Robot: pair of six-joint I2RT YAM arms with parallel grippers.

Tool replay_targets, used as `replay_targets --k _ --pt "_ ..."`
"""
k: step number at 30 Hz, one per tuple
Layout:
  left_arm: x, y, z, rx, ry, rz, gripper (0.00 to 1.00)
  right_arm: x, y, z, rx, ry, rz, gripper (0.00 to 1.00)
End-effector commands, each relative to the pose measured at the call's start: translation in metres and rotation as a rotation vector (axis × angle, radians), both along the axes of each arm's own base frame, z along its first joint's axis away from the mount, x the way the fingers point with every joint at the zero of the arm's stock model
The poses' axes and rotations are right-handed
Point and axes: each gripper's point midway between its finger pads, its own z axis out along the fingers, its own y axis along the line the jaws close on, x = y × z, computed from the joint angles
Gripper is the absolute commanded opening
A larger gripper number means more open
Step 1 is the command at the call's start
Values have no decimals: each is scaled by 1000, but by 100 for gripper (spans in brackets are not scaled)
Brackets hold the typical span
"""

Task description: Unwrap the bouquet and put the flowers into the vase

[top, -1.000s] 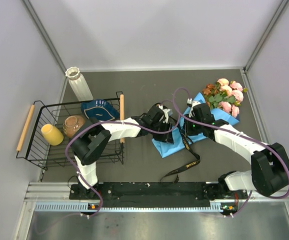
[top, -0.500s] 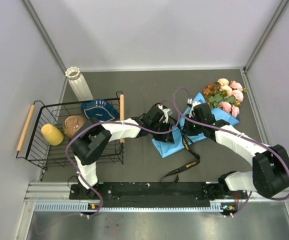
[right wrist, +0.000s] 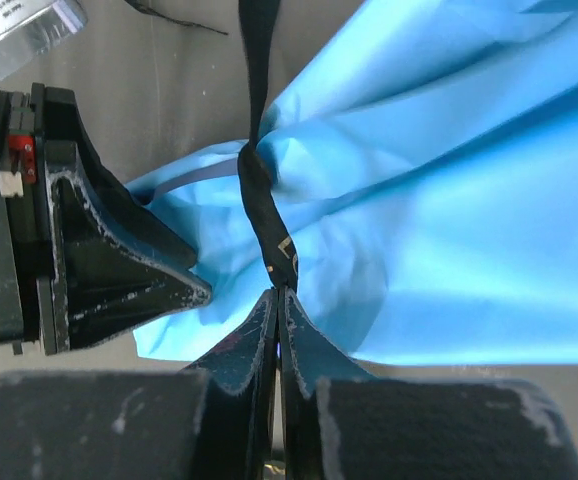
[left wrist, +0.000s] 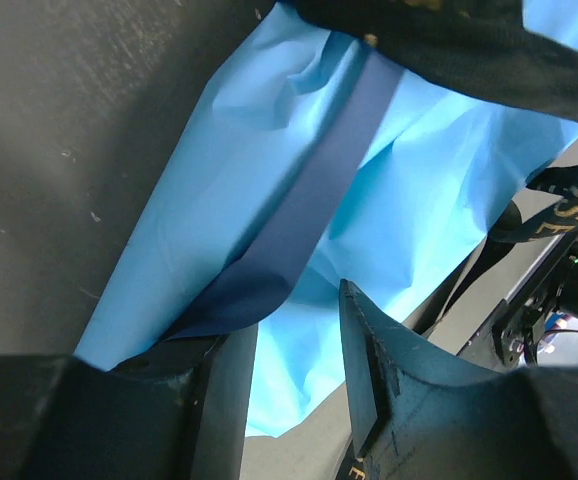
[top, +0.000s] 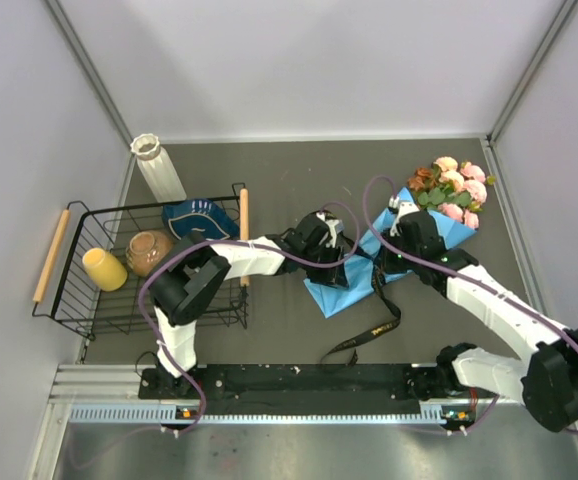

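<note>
The bouquet lies on the table. Its flowers (top: 451,190) point to the far right and its blue paper (top: 334,288) runs toward the middle. In the right wrist view my right gripper (right wrist: 279,295) is shut on the black ribbon (right wrist: 257,200), which is cinched round the paper (right wrist: 449,240). The ribbon's loose end (top: 367,335) trails toward the near edge. My left gripper (left wrist: 294,340) is at the paper's narrow end. Its fingers stand apart and the paper (left wrist: 369,170) lies across the gap. The white ribbed vase (top: 159,168) stands far left, away from both arms.
A black wire basket (top: 69,300) at the left holds a brown bowl (top: 149,250), a yellow cup (top: 104,268) and a dark blue dish (top: 199,218). Side walls close in the table on the left and the right.
The right gripper has shut on the ribbon, and its arm has swung slightly to the right. The left gripper has stayed on the paper's end.
</note>
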Motion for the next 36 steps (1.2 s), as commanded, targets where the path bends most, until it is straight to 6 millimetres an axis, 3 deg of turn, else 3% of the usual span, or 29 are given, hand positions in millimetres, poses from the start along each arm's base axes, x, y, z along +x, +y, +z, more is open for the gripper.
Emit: replay_targets --k 1,9,15,19,24,27,28,29,31,34,36 --pt "14 6 -11 40 2 46 44 -12 -12 6 6 -16 -68 0" --pt "20 9 -12 38 9 64 43 -37 -33 -8 -19 35 -148 0" --pt "23 10 -11 35 3 65 43 -50 -28 -13 29 97 -167 0" --pt "22 10 -9 32 -6 58 44 -62 -23 -26 101 203 -212 0" --pt "22 10 -7 27 -12 54 44 -69 -42 -33 82 234 -301 0" --pt "22 9 -7 21 -9 50 44 -70 -45 -23 103 199 -315 26" --pt "22 9 -7 19 -10 49 45 -66 -42 -16 124 177 -310 40" --pt "22 8 -7 16 -12 47 44 -64 -38 -11 141 160 -283 45" --pt "22 7 -6 11 -10 46 44 -57 -32 -4 155 125 -249 51" --pt "21 6 -6 5 -4 43 45 -43 -32 -1 119 88 -219 52" --pt "21 6 -5 2 -6 42 45 -37 -18 0 121 78 -122 52"
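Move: In the right fingers the black ribbon is already pinched where it crosses the blue wrapping; the place it is drawn to, bare table by the near edge of the wrapping, lies about 8 cm back, 4 right and 8 below. From that hand the wrapping's stem end is some 12 cm left and 7 back, the flowers 18 ahead and 18 right, the loose ribbon tail 17 back, 3 left. From the left hand that bare spot is roughly 15 cm right, 4 back. Drawing the pinched ribbon back about 7 cm towards the base, and some 4 cm right and down, across the wrapping to its near edge, the right hand turns about 15 degrees clockwise with its fingers tipping steeper. Near the end its fingers open to about half and let the ribbon go, and the hand eases up a centimetre or so. The left hand stays half open at the stem end. ##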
